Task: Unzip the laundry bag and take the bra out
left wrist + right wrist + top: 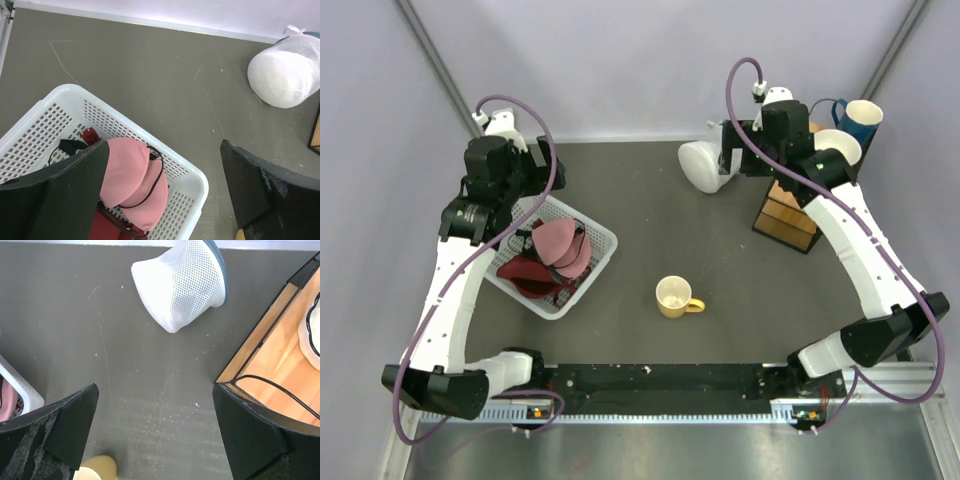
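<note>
The laundry bag (701, 165), a white mesh pod, lies on its side at the back of the table; it also shows in the left wrist view (284, 75) and the right wrist view (181, 282), with a dark rim band. A pink bra (563, 248) lies in the white lattice basket (605, 240), over a dark red garment (523, 272). My left gripper (164, 150) is open and empty above the basket and the bra (131, 177). My right gripper (155, 390) is open and empty, high over bare table, apart from the bag.
A yellow mug (675, 297) stands mid-table, its rim at the bottom of the right wrist view (92, 471). A wooden shelf (788, 215) at the back right carries a white bowl (837, 148) and a blue cup (861, 118). Walls close the back.
</note>
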Controlling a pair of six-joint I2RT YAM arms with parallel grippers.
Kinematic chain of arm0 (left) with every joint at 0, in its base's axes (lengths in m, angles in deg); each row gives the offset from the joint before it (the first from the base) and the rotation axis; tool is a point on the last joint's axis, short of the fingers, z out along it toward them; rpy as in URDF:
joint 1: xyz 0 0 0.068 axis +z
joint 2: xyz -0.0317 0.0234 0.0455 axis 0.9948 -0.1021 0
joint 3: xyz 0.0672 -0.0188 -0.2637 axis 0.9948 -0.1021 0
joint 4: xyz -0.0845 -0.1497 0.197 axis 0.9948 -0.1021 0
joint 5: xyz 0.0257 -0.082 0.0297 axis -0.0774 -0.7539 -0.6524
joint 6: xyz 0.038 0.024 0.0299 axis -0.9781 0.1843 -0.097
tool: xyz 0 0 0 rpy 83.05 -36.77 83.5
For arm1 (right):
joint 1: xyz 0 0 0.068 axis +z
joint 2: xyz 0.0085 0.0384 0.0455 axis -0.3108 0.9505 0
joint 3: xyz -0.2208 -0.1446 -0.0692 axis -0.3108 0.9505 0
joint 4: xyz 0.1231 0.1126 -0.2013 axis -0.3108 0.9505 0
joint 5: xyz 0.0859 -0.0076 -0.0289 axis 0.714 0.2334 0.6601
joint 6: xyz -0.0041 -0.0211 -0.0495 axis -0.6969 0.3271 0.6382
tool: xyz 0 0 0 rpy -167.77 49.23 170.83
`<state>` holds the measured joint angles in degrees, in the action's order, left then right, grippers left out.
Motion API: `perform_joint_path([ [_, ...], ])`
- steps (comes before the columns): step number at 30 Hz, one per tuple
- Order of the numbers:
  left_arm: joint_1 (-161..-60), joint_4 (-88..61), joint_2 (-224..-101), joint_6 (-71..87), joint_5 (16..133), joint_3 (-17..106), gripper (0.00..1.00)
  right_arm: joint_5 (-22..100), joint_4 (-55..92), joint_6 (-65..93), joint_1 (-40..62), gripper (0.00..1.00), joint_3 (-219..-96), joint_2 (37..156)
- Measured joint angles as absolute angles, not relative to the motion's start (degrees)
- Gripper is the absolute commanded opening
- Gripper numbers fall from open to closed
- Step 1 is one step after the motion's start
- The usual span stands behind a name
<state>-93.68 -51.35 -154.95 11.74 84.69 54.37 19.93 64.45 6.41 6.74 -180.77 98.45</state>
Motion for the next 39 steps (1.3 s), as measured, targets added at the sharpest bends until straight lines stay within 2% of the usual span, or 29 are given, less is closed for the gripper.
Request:
perform_joint_path([
  [13, -93.7, -56.8, -157.3, 11.8, 92.1, 56.9, 0.99, 22.2, 64.6, 9.3, 6.7, 0.99, -182.7, 100.8],
  [17, -94.2, -58.4, -159.8, 12.4, 92.0, 58.0, 0.99, 19.9, 64.4, 12.2, 6.6, 0.99, -191.3, 109.3],
  [26, -96.4, -60.3, -160.1, 12.6, 91.0, 58.0, 0.99, 20.1, 64.6, 15.5, 2.5, 0.99, -216.1, 137.4],
  [32, -96.4, -60.8, -160.1, 12.7, 91.1, 58.0, 0.99, 24.0, 65.6, 14.1, 1.1, 0.99, -217.6, 145.7],
  [39, -96.4, -60.9, -160.1, 12.8, 91.1, 57.8, 0.99, 37.0, 65.5, 11.1, 4.4, 0.99, -217.5, 148.2],
])
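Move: The white mesh laundry bag lies about 16 cm ahead of the open right hand, nearly in line with it and some 27 cm below. From that hand, the dish rack's middle is roughly 18 cm to the right, 10 cm farther out and 23 cm lower. The yellow mug is about 15 cm back, 9 cm to the left and 30 cm below. From the left hand, the bag is some 18 cm ahead, 36 cm to the right and 28 cm down. Forward first, then steeply down, the right hand reaches about 18 cm out over the laundry bag and sinks some 16 cm. It finally swings left about 8 cm across the bag, tipping down and turning counter-clockwise, with the fingers kept wide open and the right finger coming close against the mesh. The left hand, still empty, sinks about 4 cm and tips down a little. ##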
